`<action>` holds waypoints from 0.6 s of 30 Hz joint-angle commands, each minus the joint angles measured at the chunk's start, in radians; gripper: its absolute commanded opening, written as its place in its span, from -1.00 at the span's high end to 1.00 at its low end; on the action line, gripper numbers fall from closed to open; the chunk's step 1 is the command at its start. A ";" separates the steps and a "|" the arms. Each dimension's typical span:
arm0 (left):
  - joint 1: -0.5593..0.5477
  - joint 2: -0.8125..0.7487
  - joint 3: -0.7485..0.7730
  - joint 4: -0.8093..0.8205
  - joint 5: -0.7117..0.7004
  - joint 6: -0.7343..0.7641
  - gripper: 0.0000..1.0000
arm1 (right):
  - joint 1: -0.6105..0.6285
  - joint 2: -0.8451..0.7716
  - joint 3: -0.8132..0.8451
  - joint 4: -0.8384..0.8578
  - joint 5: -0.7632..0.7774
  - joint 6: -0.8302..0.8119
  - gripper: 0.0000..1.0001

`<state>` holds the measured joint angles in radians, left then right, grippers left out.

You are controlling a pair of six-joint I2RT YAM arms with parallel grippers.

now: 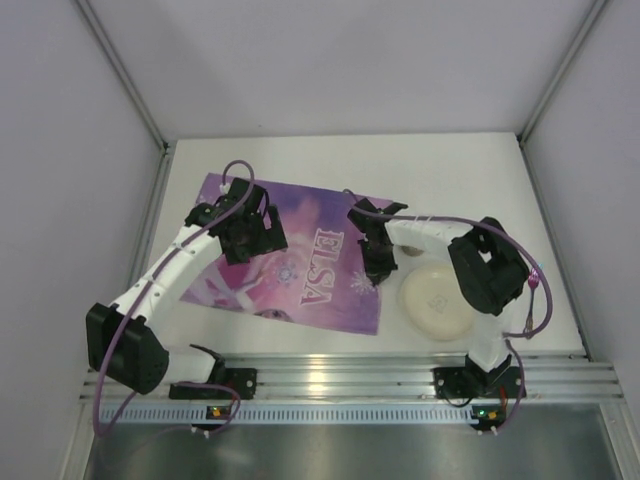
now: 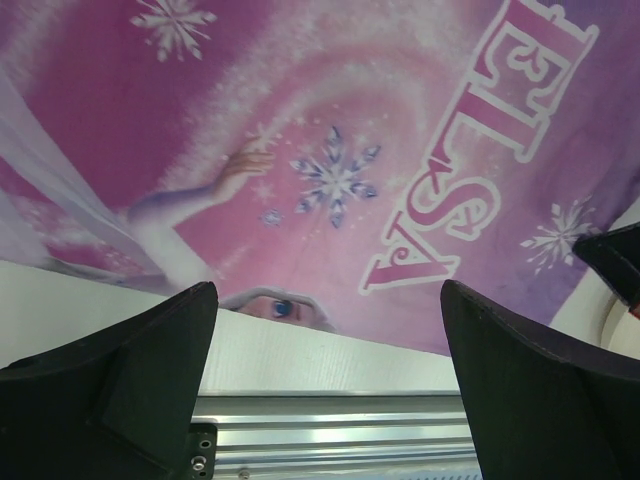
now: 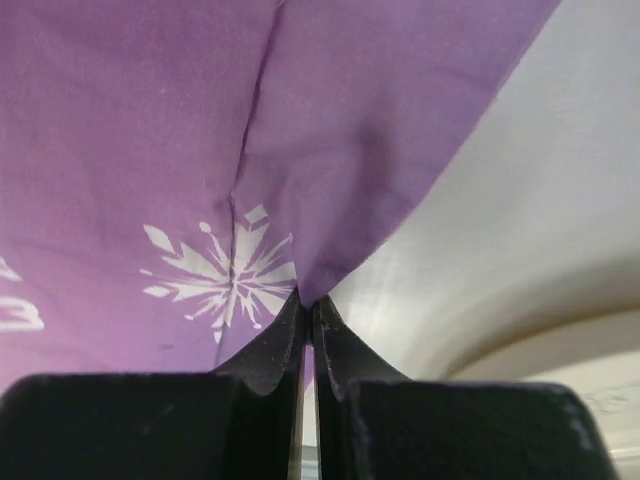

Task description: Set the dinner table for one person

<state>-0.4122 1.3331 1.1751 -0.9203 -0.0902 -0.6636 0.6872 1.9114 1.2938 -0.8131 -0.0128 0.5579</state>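
A purple "ELSA" placemat lies on the white dinner table. My right gripper is shut on the mat's right edge; in the right wrist view the black fingertips pinch a raised fold of purple cloth. My left gripper hovers over the mat's left half, wide open and holding nothing. In the left wrist view its fingers frame the mat's near edge and the table strip below. A cream plate sits just right of the mat.
A ribbed aluminium rail runs along the table's near edge, with both arm bases bolted to it. Grey walls with metal posts close in the table at left, right and back. A purple cable loops beside the right arm.
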 commanded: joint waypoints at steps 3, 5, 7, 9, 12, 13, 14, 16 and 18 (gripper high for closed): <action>0.001 0.015 0.018 0.028 0.020 0.012 -0.97 | -0.097 -0.092 -0.028 -0.136 0.241 -0.121 1.00; 0.001 0.031 0.027 0.035 0.035 0.013 -0.97 | -0.112 -0.097 -0.031 -0.150 0.267 -0.142 1.00; 0.001 0.046 0.040 0.043 0.047 0.015 -0.97 | -0.136 -0.097 -0.033 -0.159 0.298 -0.159 1.00; 0.001 0.057 0.047 0.054 0.055 0.013 -0.97 | -0.158 -0.095 -0.033 -0.166 0.321 -0.174 1.00; 0.001 0.064 0.047 0.063 0.058 0.013 -0.97 | -0.173 -0.101 -0.036 -0.169 0.306 -0.193 1.00; 0.001 0.067 0.049 0.064 0.060 0.015 -0.97 | -0.173 -0.104 -0.034 -0.166 0.300 -0.208 1.00; 0.001 0.069 0.049 0.066 0.061 0.016 -0.97 | -0.175 -0.110 -0.033 -0.164 0.291 -0.214 1.00; 0.001 0.075 0.049 0.069 0.063 0.016 -0.97 | -0.173 -0.117 -0.022 -0.166 0.249 -0.228 1.00; 0.001 0.077 0.047 0.072 0.064 0.016 -0.97 | -0.169 -0.127 -0.010 -0.173 0.186 -0.234 0.97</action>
<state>-0.4122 1.4052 1.1847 -0.8894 -0.0406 -0.6582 0.5186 1.8507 1.2633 -0.9501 0.2226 0.3618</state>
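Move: The right hand, down at table level, already has the near-right part of the Elsa cloth's right edge shut in its fingers; the plate it is drawn towards has its middle about 15 cm to its right and 5 cm back, the near rim only some 5 cm off. The speckled cup stands about 10 cm ahead and 9 cm to the right. From the open left hand the plate lies roughly 43 cm right, 7 cm back and 15 cm below. With its fingers still shut on the edge of the cloth, the right hand drags it quickly about 11 cm to the right, low over the table, up to the plate's rim and past the near side of the cup's place, slowing to a stop as the wrist tilts some 15 degrees so that the fingertips swing out to the right. The left hand, empty and wide open above the cloth, only sinks and shifts right by a centimetre or so each, without touching it. ##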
